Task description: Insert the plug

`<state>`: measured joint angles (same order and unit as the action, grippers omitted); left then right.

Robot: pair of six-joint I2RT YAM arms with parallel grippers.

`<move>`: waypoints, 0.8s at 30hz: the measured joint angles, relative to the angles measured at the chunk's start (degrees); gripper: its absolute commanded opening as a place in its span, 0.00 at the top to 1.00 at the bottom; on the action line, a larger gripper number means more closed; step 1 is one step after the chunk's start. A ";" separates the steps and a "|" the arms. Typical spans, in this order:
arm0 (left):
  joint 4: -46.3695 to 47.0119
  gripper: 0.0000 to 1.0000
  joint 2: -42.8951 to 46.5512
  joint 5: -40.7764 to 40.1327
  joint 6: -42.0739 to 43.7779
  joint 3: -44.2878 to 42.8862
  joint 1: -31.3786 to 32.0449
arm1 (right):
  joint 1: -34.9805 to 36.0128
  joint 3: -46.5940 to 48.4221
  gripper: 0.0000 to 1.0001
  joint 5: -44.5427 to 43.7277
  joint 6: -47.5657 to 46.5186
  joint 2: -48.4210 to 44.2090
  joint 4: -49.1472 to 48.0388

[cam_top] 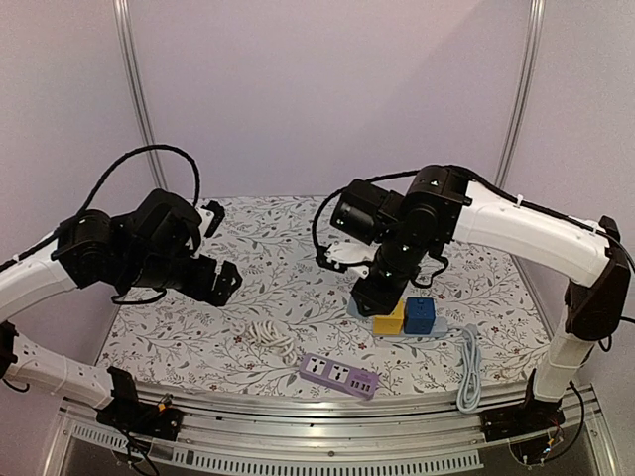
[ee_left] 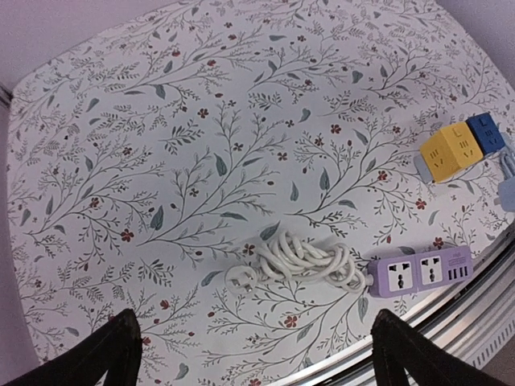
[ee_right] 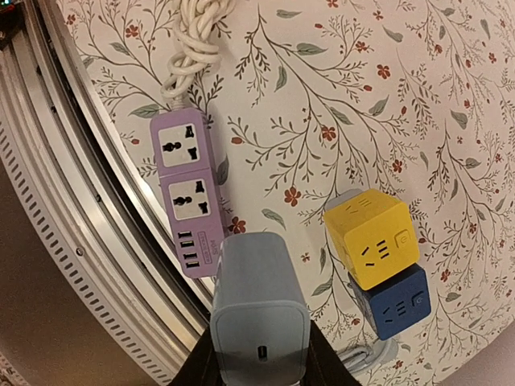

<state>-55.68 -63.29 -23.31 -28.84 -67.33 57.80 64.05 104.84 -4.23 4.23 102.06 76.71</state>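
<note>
My right gripper (ee_right: 259, 368) is shut on a grey-blue plug block (ee_right: 257, 301), its fingers pressed to both sides. It hangs above the table between a purple power strip (ee_right: 187, 193) and a yellow socket cube (ee_right: 370, 237) joined to a blue one (ee_right: 394, 301). From above, the right gripper (cam_top: 375, 296) sits just left of the yellow cube (cam_top: 390, 319) and blue cube (cam_top: 420, 315), hiding the plug. My left gripper (cam_top: 220, 281) is open and empty, high over the left of the table. Its wrist view shows the gripper (ee_left: 256, 342) wide apart above the strip's coiled white cord (ee_left: 310, 257).
The white cord ends in a loose round plug (ee_left: 240, 278) lying prongs up. The purple strip (cam_top: 340, 376) lies close to the metal front rail (cam_top: 327, 407). A grey cable (cam_top: 468, 369) runs from the cubes to the front edge.
</note>
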 measured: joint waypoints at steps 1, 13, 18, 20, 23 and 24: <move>-0.13 0.00 0.57 0.20 -1.05 0.48 0.00 | 0.37 -0.59 1.00 0.00 -0.02 0.20 -0.02; -2.25 0.00 4.09 2.64 -6.60 1.79 -0.07 | 2.40 -7.54 1.00 2.82 -1.16 0.79 -0.68; -2.73 0.00 4.02 3.41 -6.62 1.46 -0.07 | 3.56 -7.37 1.00 5.16 -2.25 3.96 -1.88; -2.82 0.01 4.02 3.48 -6.78 1.49 -0.07 | 4.04 -7.02 1.00 6.12 -2.62 6.01 -2.36; -3.10 0.00 4.02 3.72 -7.26 1.46 -0.07 | 4.52 -6.93 1.00 6.99 -3.06 8.66 -3.39; -3.17 0.01 4.02 3.80 -7.48 1.46 -0.07 | 4.57 -6.93 1.00 7.23 -3.08 9.18 -3.74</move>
<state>-58.85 -59.27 -19.51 -36.32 -65.87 57.74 68.62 97.91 3.01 1.15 111.24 72.97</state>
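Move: The right hand already holds the small grey plug. The purple power strip it is bound for lies about 6 cm back, 3 cm left and 18 cm below. The yellow plug stands some 6 cm ahead and 8 cm right of this hand, the blue plug about 6 cm ahead and 15 cm right, the strip's white cord roughly 3 cm ahead and 19 cm left. From the left hand the purple strip is about 9 cm back and 25 cm right, well below. Lower the right gripper about 9 cm with the grey plug still pinched, drawing it back some 5 cm at the same time, towards the middle of the purple strip. Let it slip slightly right at first, then bring it left over the strip, straightening the fingers to point nearly straight down while turning the hand some 10 degrees counter-clockwise. ##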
